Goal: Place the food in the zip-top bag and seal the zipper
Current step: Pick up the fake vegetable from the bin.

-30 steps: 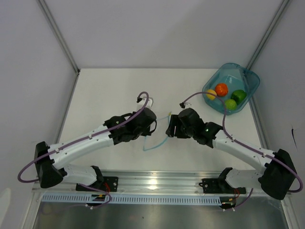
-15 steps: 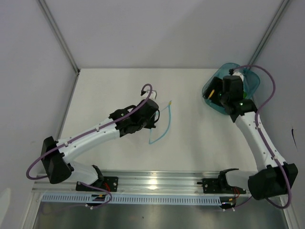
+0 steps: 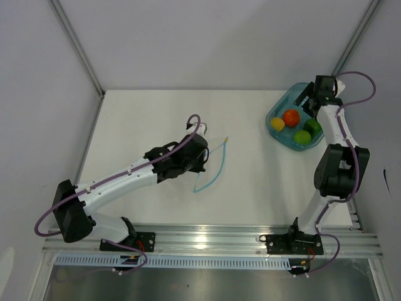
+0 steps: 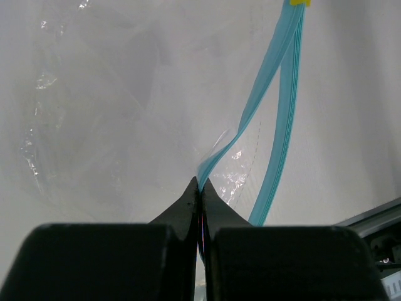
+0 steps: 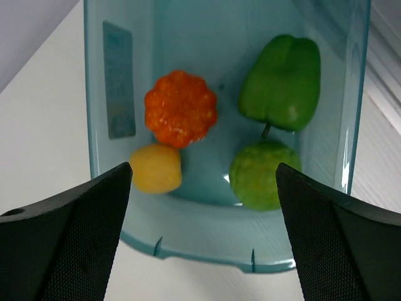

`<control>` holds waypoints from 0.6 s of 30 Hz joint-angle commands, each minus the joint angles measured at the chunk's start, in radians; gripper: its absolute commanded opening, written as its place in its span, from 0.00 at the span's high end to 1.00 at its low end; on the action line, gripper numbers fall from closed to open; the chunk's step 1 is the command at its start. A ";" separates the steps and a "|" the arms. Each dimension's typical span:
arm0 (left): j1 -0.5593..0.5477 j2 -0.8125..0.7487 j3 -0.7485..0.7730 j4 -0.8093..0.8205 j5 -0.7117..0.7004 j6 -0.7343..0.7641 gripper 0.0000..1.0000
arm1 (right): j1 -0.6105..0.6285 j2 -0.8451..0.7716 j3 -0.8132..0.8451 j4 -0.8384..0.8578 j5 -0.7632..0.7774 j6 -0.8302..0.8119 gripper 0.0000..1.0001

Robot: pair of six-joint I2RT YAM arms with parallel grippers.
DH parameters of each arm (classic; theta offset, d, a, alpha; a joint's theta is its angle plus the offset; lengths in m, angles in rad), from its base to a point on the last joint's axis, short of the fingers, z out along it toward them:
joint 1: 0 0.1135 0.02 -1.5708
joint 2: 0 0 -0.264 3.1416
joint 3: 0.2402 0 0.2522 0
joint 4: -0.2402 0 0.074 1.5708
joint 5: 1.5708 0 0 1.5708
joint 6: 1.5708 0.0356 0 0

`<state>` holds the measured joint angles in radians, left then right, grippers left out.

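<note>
The zip-top bag lies clear and crinkly at the table's middle, its blue-teal zipper curving along the mouth. My left gripper is shut on the zipper strip at one side of the mouth. The food sits in a teal bowl at the far right: yellow, orange-red, light green, dark green. My right gripper hangs open above the bowl, fingers wide apart, holding nothing. In the top view the right gripper is over the bowl's far rim.
The bowl stands at the table's right edge near a slanted frame post. A metal rail runs along the near edge with both arm bases. White tabletop lies around the bag.
My right arm swung from beside the bag out to the bowl and its jaws opened wide. My left gripper stayed shut on the zipper and shifted slightly, so the bag's mouth moved with it.
</note>
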<state>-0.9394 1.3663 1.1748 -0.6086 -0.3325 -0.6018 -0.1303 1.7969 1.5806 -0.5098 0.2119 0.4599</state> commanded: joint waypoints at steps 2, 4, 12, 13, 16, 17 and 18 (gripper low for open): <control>0.007 -0.042 -0.026 0.052 0.027 -0.016 1.00 | -0.019 0.122 0.150 -0.027 0.136 -0.003 0.04; 0.007 -0.041 -0.027 0.055 0.032 -0.015 1.00 | -0.017 0.157 0.188 -0.044 0.170 0.008 0.05; 0.007 -0.055 -0.058 0.078 0.047 -0.009 0.99 | -0.017 0.257 0.226 -0.096 0.300 0.026 0.06; 0.007 -0.053 -0.058 0.078 0.047 -0.007 0.99 | -0.017 0.263 0.228 -0.098 0.308 0.026 0.06; 0.007 -0.050 -0.061 0.081 0.055 -0.007 0.99 | -0.026 0.288 0.223 -0.095 0.313 0.014 0.06; 0.007 -0.052 -0.063 0.084 0.058 -0.007 0.99 | -0.028 0.295 0.223 -0.092 0.314 0.011 0.06; 0.007 -0.050 -0.061 0.086 0.061 -0.007 1.00 | -0.032 0.300 0.223 -0.085 0.316 0.007 0.06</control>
<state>-0.9390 1.3476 1.1194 -0.5560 -0.2932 -0.6018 -0.1497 2.0815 1.7573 -0.5953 0.4698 0.4698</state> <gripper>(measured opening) 0.003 0.944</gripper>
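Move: The green pepper, at the right-hand end of the bin, lies about 14 cm below the right hand and some 8 cm to its right, barely 1 cm ahead. In the bin at the same depth, from that hand: the green tomato 4 cm back and 4 cm right, the red tomato about 5 cm straight ahead, the yellow fruit 2 cm ahead and 5 cm left. From the left hand the pepper is about 22 cm ahead, 43 cm right and 14 cm lower. Towards the green pepper, the right hand sinks about 7 cm into the bin's upper space while shifting some 5 cm right, easing forward at first and then drawing back a little. The wrist tips further down and swings clockwise, roughly 10 degrees each, fingers staying wide open and touching none of the food. The left hand keeps its pinch on the bag's blue zipper strip. ##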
